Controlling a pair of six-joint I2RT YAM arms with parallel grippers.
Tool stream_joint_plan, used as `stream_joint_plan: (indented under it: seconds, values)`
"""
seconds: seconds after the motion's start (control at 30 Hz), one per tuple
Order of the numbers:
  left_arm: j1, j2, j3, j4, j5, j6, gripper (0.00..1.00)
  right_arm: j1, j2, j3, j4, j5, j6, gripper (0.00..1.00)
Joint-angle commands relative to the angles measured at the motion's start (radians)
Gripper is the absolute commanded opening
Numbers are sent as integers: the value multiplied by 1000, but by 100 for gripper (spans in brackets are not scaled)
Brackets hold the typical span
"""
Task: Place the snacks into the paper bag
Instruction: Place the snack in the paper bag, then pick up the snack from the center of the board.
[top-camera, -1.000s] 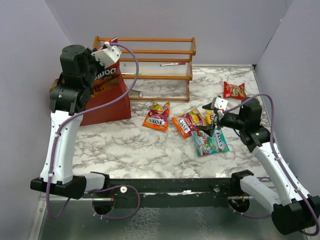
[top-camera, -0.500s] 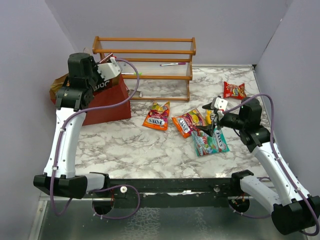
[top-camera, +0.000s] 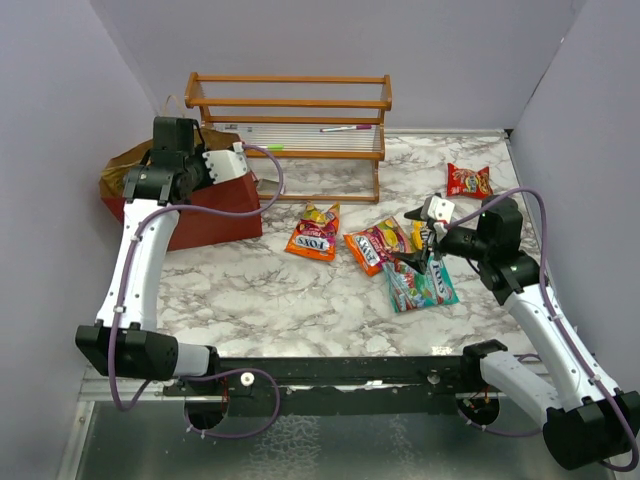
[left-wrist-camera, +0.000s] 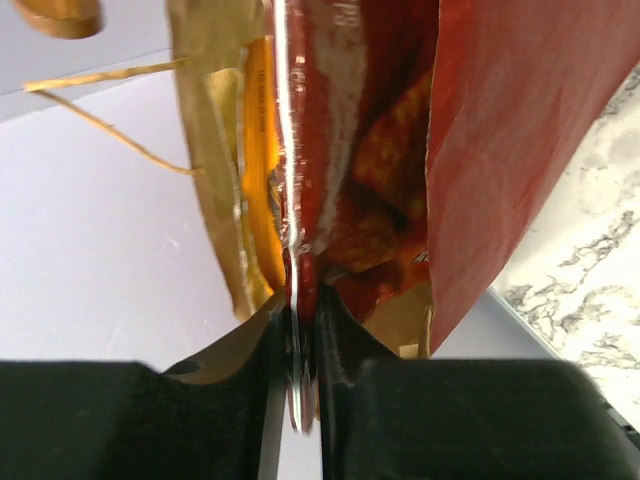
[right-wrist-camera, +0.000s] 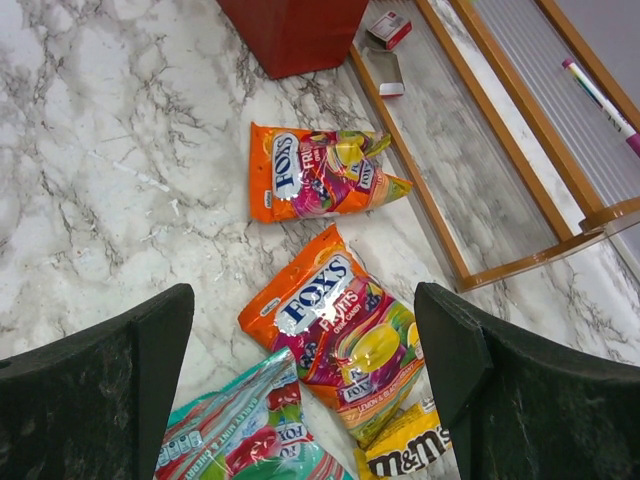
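Observation:
The red paper bag (top-camera: 215, 215) stands at the back left. My left gripper (top-camera: 222, 170) is at its mouth, just opening at the top edge of the dark red Doritos bag (left-wrist-camera: 370, 170), which hangs inside the paper bag's red wall (left-wrist-camera: 500, 150). An orange packet (left-wrist-camera: 255, 150) shows beside it in there. My right gripper (top-camera: 420, 243) is open and empty, hovering over the candy packs: two orange Fox's packs (top-camera: 314, 233) (top-camera: 375, 245), a teal pack (top-camera: 420, 283) and a yellow M&M's pack (right-wrist-camera: 415, 455). A red pack (top-camera: 468, 180) lies at the back right.
A wooden slatted rack (top-camera: 300, 120) stands behind the bag with a pen (top-camera: 345, 128) on it. Two small items (right-wrist-camera: 388, 40) lie under the rack. Purple walls close in the left, back and right sides.
My left gripper has come down and to the right, lowering the Doritos bag into the paper bag until it no longer shows from above. The right arm has not moved.

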Motion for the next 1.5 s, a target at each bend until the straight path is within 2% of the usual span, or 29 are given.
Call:
stream_joint_plan:
  seconds: [0.0,0.17,0.3,0.53,0.8,0.93,1.03,1.13,1.23,1.33,1.47]
  values:
    - [9,25,27,-42,-10,-11,25,-3,-6,-12,-10,0,-12,92]
    - [9,26,72,-3,6,-74,50,-3,-3,-13,-9,3,-14,92]
    - [9,29,113,43,34,-155,63,-3,-1,-13,-6,11,-10,92]
    - [8,26,154,161,170,-386,74,-12,25,-14,48,171,61,93]
    - [6,20,70,264,540,-714,93,-25,156,54,9,442,130,93]
    - [-13,14,-12,339,713,-846,94,-26,256,91,-77,537,125,91]
    - [-55,4,-90,406,788,-891,94,-27,305,102,-122,548,113,90]
    - [-130,-3,-176,472,773,-897,94,-27,320,104,-151,527,111,89]
    - [-244,6,-261,514,648,-850,94,-26,293,78,-123,490,126,88]
    - [-329,48,-294,537,557,-798,94,-26,269,63,-117,464,120,88]
    - [-382,132,-294,591,493,-795,94,-27,252,46,-117,470,101,88]
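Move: The left gripper still has the Doritos bag at the paper bag's mouth; the paper bag's middle lies about 5 cm ahead and 16 cm below. The left orange FOX'S bag is some 28 cm to its right, level fore and aft, 31 cm lower. From the empty right gripper, the M&M's lie about 9 cm ahead, 5 right, and the right orange FOX'S 7 ahead, 5 left; the green FOX'S is 2 back, 5 right, all about 22 below. Open the left fingers wide to let go of the Doritos bag, dip slightly, then lift clear of the paper bag and sweep about 26 cm right, sinking towards the left orange FOX'S bag and swinging the fingers some 60 degrees to point right, forward and down. Meanwhile bring the open right gripper down, right and forward towards the M&M's, turning clockwise. ##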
